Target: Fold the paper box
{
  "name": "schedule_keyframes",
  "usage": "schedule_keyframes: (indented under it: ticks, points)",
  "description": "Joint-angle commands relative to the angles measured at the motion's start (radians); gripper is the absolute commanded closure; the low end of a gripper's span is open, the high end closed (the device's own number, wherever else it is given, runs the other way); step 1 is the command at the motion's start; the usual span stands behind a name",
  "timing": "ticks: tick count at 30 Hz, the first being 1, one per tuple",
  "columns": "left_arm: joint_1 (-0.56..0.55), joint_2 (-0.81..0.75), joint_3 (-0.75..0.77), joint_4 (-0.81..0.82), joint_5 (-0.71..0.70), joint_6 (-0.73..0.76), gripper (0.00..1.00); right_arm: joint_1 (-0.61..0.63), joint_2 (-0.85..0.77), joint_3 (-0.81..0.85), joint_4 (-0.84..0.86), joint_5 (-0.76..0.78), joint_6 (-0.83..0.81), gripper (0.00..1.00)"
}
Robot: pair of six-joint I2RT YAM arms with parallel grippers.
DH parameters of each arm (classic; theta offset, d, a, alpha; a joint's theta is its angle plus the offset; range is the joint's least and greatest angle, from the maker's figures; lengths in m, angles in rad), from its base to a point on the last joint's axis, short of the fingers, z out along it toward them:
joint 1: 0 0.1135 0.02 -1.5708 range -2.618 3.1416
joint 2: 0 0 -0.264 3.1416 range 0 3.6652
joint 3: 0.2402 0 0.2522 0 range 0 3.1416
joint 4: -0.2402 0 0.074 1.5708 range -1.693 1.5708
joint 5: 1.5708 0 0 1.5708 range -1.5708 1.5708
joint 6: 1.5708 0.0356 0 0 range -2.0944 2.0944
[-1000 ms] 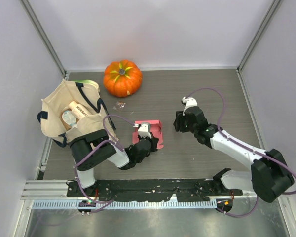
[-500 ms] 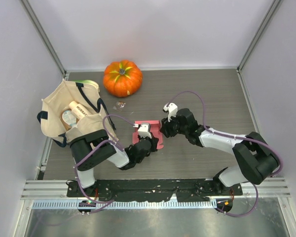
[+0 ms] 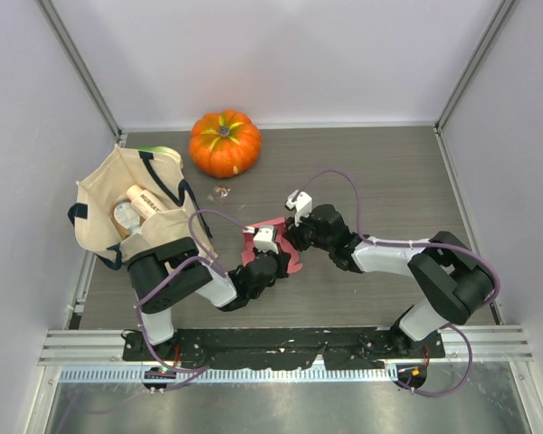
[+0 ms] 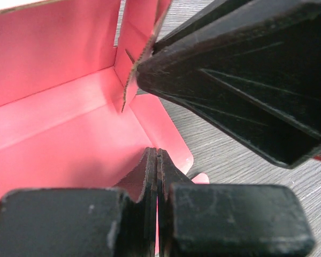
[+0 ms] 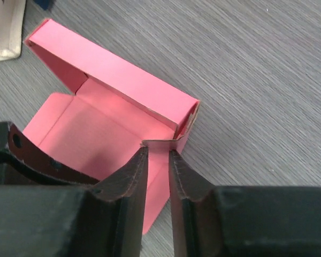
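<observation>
The paper box (image 3: 292, 263) is a pink card sheet, partly folded, lying mid-table between the two arms. In the left wrist view its floor (image 4: 59, 123) and a raised back wall fill the left part of the frame. My left gripper (image 4: 158, 152) is shut on the box's near edge, a thin pink strip showing between its fingers. My right gripper (image 5: 158, 151) is open with a narrow gap, its tips touching a small corner tab (image 5: 161, 141) of the box (image 5: 96, 128). From above, the right gripper (image 3: 292, 237) sits at the box's right side and the left gripper (image 3: 273, 264) at its near side.
An orange pumpkin (image 3: 224, 143) stands at the back. A beige tote bag (image 3: 131, 212) with items inside lies at the left, close to the left arm. A small clear object (image 3: 220, 192) lies between the pumpkin and the box.
My right arm has swung left across the table to the box and its jaws have narrowed. The box has turned slightly. The left gripper has stayed put.
</observation>
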Motion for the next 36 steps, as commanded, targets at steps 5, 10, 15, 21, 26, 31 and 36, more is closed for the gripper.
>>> schedule_keyframes:
  ticks: [5, 10, 15, 21, 26, 31, 36]
  points:
    - [0.003, 0.007, -0.032, -0.101, 0.006, 0.013, 1.00, 0.097, 0.049, 0.033, 0.173, 0.306, 0.006, 0.86]
    - [0.003, 0.010, -0.045, -0.084, 0.004, 0.010, 1.00, 0.104, 0.082, 0.030, 0.204, 0.386, 0.010, 0.77]
    - [0.003, 0.013, -0.046, -0.075, 0.003, 0.008, 1.00, 0.104, 0.111, 0.033, 0.250, 0.389, 0.003, 0.77]
    - [0.003, 0.000, -0.052, -0.069, 0.001, 0.008, 1.00, 0.143, 0.147, 0.030, 0.302, 0.452, -0.002, 0.97]
    - [0.004, -0.097, -0.061, -0.141, 0.004, 0.027, 0.95, 0.160, 0.145, 0.013, 0.324, 0.466, 0.004, 0.99]
    - [0.004, -0.342, -0.078, -0.350, -0.016, 0.070, 0.64, 0.158, 0.122, 0.002, 0.312, 0.467, 0.003, 0.99]
    - [0.004, -0.618, -0.102, -0.556, -0.043, 0.122, 0.48, 0.160, 0.113, -0.024, 0.322, 0.435, 0.003, 0.97]
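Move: The corner flap I am working on stands right at my right fingertips, barely 1 cm ahead, 1 cm to the left and 1 cm lower. From my right hand the box's raised back wall has its middle about 4 cm ahead and 6 cm left, and the floor's middle lies some 3 cm back, 5 cm left and 4 cm below. From my shut left hand the flap is about 6 cm ahead, level sideways and 3 cm up; the floor's middle is roughly 2 cm ahead and 4 cm left. With my right fingers around the corner flap, I ease about 2 cm forward and slightly left, turning the hand some 15 degrees clockwise as its tips lift a little, and shut the fingers fully. My left hand stays shut, resting on the box's right part, then opens halfway and comes off it, up about 5 cm and left about 4 cm, drawing back a little. ##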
